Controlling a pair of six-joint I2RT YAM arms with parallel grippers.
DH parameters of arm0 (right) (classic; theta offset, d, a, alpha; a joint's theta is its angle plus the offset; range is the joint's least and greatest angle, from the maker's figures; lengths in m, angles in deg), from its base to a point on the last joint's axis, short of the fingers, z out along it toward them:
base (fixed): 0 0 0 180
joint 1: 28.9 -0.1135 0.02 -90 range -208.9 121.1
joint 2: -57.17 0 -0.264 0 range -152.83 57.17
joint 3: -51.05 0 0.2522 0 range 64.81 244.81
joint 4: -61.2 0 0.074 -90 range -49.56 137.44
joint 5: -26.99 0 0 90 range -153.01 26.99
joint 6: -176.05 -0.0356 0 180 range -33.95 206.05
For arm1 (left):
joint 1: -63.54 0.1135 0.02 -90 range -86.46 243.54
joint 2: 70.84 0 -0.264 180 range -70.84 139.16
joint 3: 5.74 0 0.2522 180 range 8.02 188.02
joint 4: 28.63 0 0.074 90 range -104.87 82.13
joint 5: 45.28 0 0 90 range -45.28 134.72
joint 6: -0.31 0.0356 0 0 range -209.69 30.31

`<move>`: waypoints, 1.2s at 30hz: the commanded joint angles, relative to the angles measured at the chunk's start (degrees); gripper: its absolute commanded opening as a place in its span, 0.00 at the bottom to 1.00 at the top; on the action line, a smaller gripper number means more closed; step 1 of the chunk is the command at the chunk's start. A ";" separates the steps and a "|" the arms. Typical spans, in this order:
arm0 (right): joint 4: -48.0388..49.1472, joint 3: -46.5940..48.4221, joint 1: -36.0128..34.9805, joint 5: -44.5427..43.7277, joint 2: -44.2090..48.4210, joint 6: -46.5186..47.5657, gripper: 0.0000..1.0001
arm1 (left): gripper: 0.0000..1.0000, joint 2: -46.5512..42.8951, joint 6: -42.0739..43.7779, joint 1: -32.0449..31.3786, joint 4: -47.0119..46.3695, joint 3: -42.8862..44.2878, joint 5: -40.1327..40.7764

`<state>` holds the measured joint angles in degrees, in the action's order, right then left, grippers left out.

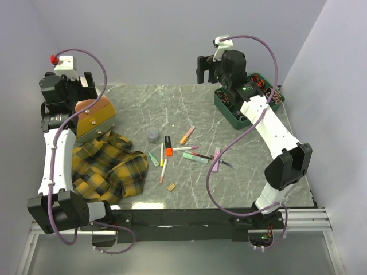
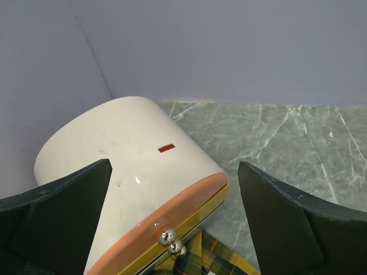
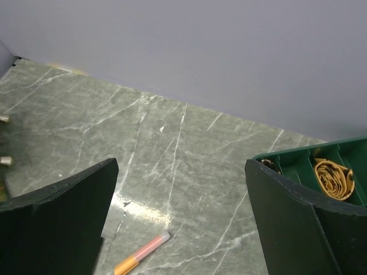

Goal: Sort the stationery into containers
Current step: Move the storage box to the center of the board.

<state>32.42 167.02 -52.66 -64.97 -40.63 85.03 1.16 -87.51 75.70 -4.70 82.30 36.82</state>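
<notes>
The stationery lies scattered mid-table: a clear round pot (image 1: 152,135), an orange highlighter (image 1: 168,142), a pink-and-orange marker (image 1: 187,135) (image 3: 140,252), thin pens (image 1: 163,156), pastel markers (image 1: 198,158) and a small tan block (image 1: 171,187). The cream drum-shaped chest (image 1: 94,117) (image 2: 132,166) sits at the far left, its orange drawer (image 2: 172,215) and yellow drawer shut, knobs (image 2: 167,236) showing. My left gripper (image 1: 85,87) (image 2: 175,165) hovers open over the chest's back. My right gripper (image 1: 207,70) (image 3: 181,165) hangs open and empty, high above the far table.
A yellow-black plaid cloth (image 1: 109,166) (image 2: 218,258) lies bunched in front of the chest, touching its base. A green compartment tray (image 1: 246,106) (image 3: 304,163) holding rolled bands stands at the far right. Walls close in on the left, back and right.
</notes>
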 commanded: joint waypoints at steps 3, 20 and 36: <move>4.56 4.13 -0.40 4.74 -2.48 3.03 1.00 | 0.99 3.83 3.88 0.14 -2.00 8.50 3.76; 11.33 24.87 -0.66 35.84 -29.45 -16.37 0.78 | 0.19 -9.86 -4.82 8.93 6.61 -0.63 23.54; 33.92 26.71 -6.91 35.36 -43.78 -30.79 0.39 | 0.01 1.55 -0.88 14.12 16.89 5.60 24.08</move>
<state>56.31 190.47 -59.38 -28.32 -83.27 58.63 -0.74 -91.36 89.41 10.36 84.38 62.59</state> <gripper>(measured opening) 0.393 0.017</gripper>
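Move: Ahead and a little left of the left hand stands the storage box, some 14 cm farther out, 6 cm to the left and 24 cm lower; the plaid cloth lies about 13 cm back and 7 cm right of that hand, 35 cm down. For the right hand the box is about 57 cm left, 6 cm ahead and 26 cm lower. Its way passes above a clear round jar, roughly 26 cm left and 5 cm back of it, and the black-and-orange marker, 19 cm left and 12 cm back, both some 34 cm down. Swinging towards the storage box, the right hand goes about 23 cm left, then also sinks some 15 cm, turning counter-clockwise with its left side lifting and its fingers part-closing on nothing. The left hand first rises slightly forward, then sweeps back and left away from the box to its outer side, turning about 40 degrees counter-clockwise, shutting its empty fingers and finally dipping with fingertips tilting down. ##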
